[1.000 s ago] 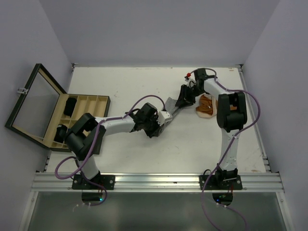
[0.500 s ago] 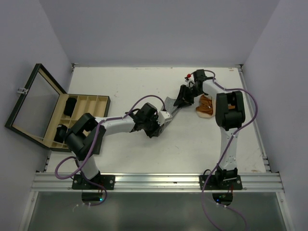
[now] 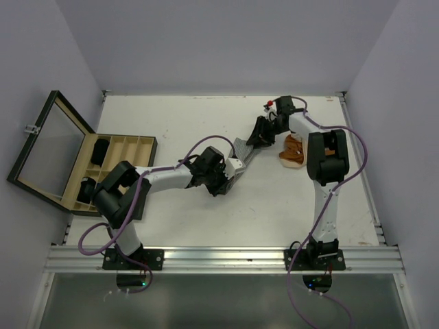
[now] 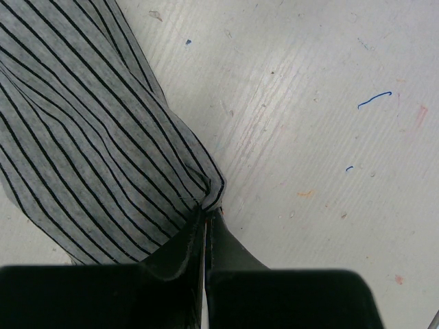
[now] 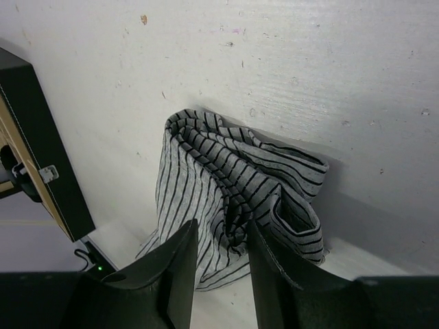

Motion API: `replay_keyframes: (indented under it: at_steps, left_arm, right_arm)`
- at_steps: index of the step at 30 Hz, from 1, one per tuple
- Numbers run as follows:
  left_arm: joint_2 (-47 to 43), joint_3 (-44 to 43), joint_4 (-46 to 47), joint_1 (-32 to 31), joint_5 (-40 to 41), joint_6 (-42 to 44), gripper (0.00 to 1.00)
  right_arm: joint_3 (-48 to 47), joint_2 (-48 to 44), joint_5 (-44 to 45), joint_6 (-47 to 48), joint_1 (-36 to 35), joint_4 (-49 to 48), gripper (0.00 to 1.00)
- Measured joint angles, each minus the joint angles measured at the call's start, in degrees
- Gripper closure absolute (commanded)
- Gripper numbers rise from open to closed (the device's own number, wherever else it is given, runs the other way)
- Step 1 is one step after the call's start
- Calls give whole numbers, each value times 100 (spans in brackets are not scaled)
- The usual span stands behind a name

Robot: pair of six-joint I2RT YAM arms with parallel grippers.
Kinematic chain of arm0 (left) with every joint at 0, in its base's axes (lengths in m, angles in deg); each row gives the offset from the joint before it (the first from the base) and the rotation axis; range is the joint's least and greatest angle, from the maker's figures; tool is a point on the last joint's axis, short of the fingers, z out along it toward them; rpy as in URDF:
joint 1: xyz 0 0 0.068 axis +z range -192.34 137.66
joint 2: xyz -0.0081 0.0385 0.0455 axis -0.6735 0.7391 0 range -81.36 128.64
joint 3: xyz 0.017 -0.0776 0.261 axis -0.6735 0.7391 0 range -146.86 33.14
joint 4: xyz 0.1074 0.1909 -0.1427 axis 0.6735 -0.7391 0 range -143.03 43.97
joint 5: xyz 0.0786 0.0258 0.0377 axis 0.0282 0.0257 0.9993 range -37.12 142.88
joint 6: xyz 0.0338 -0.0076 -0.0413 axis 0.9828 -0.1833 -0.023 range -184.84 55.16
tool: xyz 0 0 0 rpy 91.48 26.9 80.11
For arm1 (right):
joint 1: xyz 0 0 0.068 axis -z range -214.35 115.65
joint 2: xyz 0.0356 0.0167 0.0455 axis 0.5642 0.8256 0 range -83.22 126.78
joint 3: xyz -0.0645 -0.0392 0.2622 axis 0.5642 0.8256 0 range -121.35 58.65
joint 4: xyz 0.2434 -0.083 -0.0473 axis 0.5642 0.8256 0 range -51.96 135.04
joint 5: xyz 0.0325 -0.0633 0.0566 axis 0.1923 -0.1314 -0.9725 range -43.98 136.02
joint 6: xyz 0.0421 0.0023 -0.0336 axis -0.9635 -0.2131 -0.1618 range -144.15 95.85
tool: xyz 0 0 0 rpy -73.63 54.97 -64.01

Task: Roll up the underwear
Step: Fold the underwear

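The grey striped underwear [image 3: 244, 150] lies stretched between my two grippers at mid-table. My left gripper [image 3: 232, 171] is shut on one pinched corner; in the left wrist view the jaws [image 4: 208, 212] meet on the striped cloth [image 4: 89, 137]. My right gripper [image 3: 261, 140] is part open around the other end, which is bunched into a loose roll [image 5: 233, 178] between its fingers [image 5: 221, 226]. An orange-brown underwear [image 3: 293, 149] lies just right of the right gripper. Two black ones [image 3: 101, 151] [image 3: 87, 190] sit in the wooden box.
The compartmented wooden box [image 3: 137, 142] stands at the left edge with its glass lid [image 3: 48, 147] swung open; its dark edge also shows in the right wrist view [image 5: 41, 137]. A small red thing [image 3: 267, 106] is on my right gripper.
My right gripper has shifted slightly toward the far edge at the bunched end of the striped cloth. The left gripper has stayed in place.
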Motion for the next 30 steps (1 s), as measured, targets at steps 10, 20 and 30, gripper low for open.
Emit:
replay_keyframes:
  at_steps: [10,20,30]
  left_arm:
    - [13,0,4,11,-68,0,100]
    - [17,0,4,28,-103,0,100]
    - [17,0,7,33,-107,0,100]
  right_arm:
    - [-273,345,131,28,-20,50,58]
    - [-308,407,-59,11,-105,94,78]
    - [-538,358,-175,44,-122,404,100]
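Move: The loose fold at the underwear's far end sits almost under the open right fingertips, about 1 cm to their left and 2 cm below. The left gripper, already shut on the near corner, lies roughly 17 cm nearer the bases and 11 cm to the left of the right hand. The brown garment is about 14 cm to the right of the right hand and 2 cm back. From the left hand the same fold is some 17 cm ahead and 10 cm to the right. Ease the right gripper forward a touch, then sink it about 2 cm into the fold at the underwear's far end. Draw it some 1.5 cm left while shutting the fingers fully to pinch the striped cloth, and lift nearly back to the starting height as they close. Keep the left gripper still, its fingers shut on the near corner. ##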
